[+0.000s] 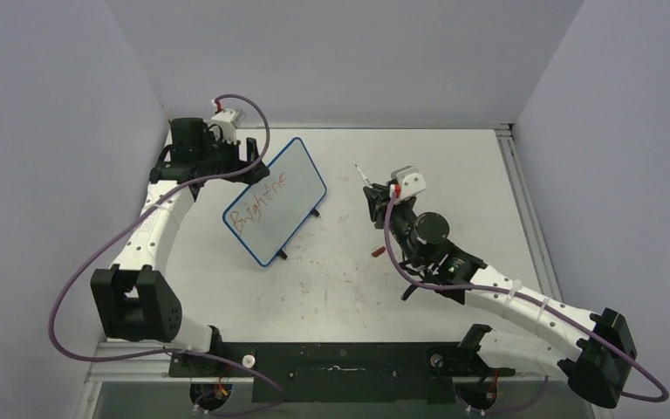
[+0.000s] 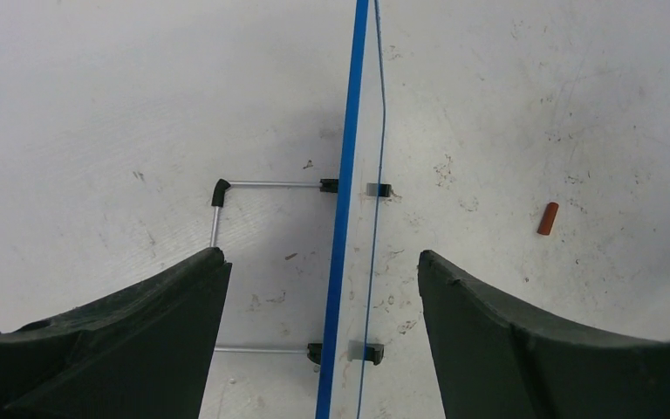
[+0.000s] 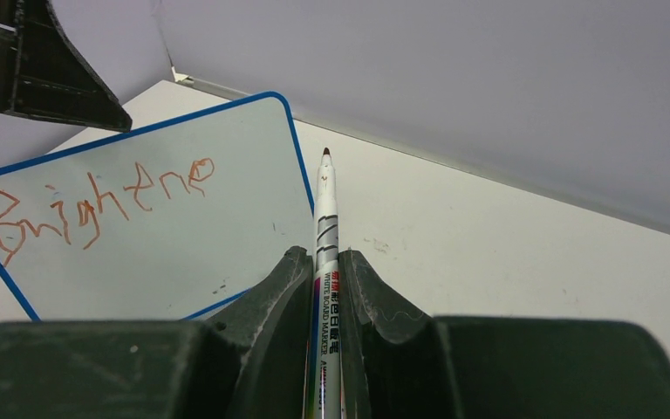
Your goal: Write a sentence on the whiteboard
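The whiteboard point(image 1: 290, 188), blue-framed, stands tilted on wire feet left of the table's middle. One line of the sentence point(image 1: 260, 202), in red, reads roughly "Brightne" point(image 3: 96, 201). My left gripper point(image 1: 249, 161) hangs over the board's far upper edge, open. In the left wrist view its fingers point(image 2: 140, 340) straddle the blue edge point(image 2: 345, 218) without touching it. My right gripper point(image 1: 373, 199) is to the right of the board and shut on a whiteboard marker point(image 3: 324, 218). The uncapped red tip points up and away, off the whiteboard point(image 3: 227, 236).
A small red marker cap point(image 1: 379, 251) lies on the white tabletop point(image 1: 454, 183) near the right arm, also visible as the cap point(image 2: 548, 218) from the left wrist. Faint red smudges mark the table. Grey walls enclose the left, back and right sides.
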Motion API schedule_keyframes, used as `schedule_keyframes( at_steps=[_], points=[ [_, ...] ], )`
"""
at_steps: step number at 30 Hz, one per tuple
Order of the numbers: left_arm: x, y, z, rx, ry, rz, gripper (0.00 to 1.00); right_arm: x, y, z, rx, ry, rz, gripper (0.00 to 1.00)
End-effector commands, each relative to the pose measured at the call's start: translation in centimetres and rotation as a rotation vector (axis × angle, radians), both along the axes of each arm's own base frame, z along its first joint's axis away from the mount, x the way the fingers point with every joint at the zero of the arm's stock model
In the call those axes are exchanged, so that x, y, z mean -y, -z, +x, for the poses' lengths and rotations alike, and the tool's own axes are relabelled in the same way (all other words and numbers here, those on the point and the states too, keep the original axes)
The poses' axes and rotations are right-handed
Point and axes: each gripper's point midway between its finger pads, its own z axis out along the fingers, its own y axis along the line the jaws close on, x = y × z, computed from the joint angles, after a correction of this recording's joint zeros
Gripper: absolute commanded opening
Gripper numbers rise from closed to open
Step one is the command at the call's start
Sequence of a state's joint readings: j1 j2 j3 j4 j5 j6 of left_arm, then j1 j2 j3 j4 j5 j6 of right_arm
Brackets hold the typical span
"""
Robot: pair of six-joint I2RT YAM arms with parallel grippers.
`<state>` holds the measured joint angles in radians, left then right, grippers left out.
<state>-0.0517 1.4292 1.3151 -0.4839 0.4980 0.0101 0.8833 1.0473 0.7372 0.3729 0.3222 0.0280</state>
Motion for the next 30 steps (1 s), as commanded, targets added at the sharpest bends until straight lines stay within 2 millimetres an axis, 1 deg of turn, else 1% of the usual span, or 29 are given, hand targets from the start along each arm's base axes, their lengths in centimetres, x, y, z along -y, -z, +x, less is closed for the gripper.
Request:
schedule_keyframes(
  at_steps=[1,3,5,6,8,10,13,15,17,20,27,30],
  points=[
    [1.4,-1.3,1.4,0.02,0.075,-0.021,0.77,0.8,-1.2,-0.8,0.01,-0.026,0.044,0.05],
    [2.0,-0.9,1.9,0.012,0.092,-0.037,0.76,1.1,-1.2,-0.9,0.012,-0.024,0.047,0.05],
    [2.4,-0.5,2.2,-0.002,0.108,-0.051,0.72,1.2,-1.2,-0.9,0.012,-0.023,0.047,0.05],
    [2.5,-0.1,2.4,-0.014,0.116,-0.054,0.68,1.3,-1.1,-0.9,0.012,-0.021,0.046,0.05],
    [2.7,1.0,2.6,-0.053,0.135,-0.056,0.55,1.4,-1.0,-0.9,0.009,-0.019,0.044,0.05],
    [3.0,1.6,2.5,-0.068,0.155,-0.063,0.43,1.6,-1.0,-0.8,0.009,-0.012,0.041,0.05],
    [3.6,1.8,2.1,-0.069,0.192,-0.093,0.29,1.8,-0.8,-0.8,0.005,-0.007,0.036,0.05],
    [4.1,1.9,1.7,-0.073,0.225,-0.116,0.22,1.9,-0.8,-1.0,0.004,-0.009,0.037,0.05],
    [4.6,2.3,1.0,-0.089,0.271,-0.137,0.15,2.1,-0.8,-1.1,0.001,-0.008,0.038,0.05],
    [5.1,3.1,-0.1,-0.107,0.324,-0.16,0.01,2.3,-0.9,-1.4,-0.001,-0.011,0.045,0.05],
    [6.2,4.0,-2.7,-0.145,0.422,-0.226,0.0,2.7,-0.8,-2.3,-0.006,-0.035,0.055,0.05],
    [6.8,4.2,-3.5,-0.158,0.453,-0.255,0.0,2.5,-0.5,-2.9,-0.004,-0.07,0.063,0.05]
  ],
)
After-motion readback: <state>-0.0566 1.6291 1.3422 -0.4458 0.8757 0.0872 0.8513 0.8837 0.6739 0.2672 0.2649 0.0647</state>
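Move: The open left fingers straddle the line of the whiteboard's top rim; the spot to grip is about 1 cm ahead, 4 cm right and 4 cm below. The whiteboard's middle lies roughly level ahead, 3 cm right and 12 cm below. The held marker is some 24 cm right, 8 cm back and 5 cm higher; the red cap is about 29 cm right, 6 cm back and 24 cm below. From the right hand, the whiteboard's middle is about 10 cm ahead, 23 cm left and 18 cm below. Lower the left gripper about 4 cm over the whiteboard's top rim, edging forward at first, and shut the fingers to pinch the rim. Carry on about 5 cm to the right in all, easing back the last 2 cm, with the wrist turning some 20 degrees clockwise. Keep the marker in the right fingers and draw that hand about 3 cm right and back, away from the board. ##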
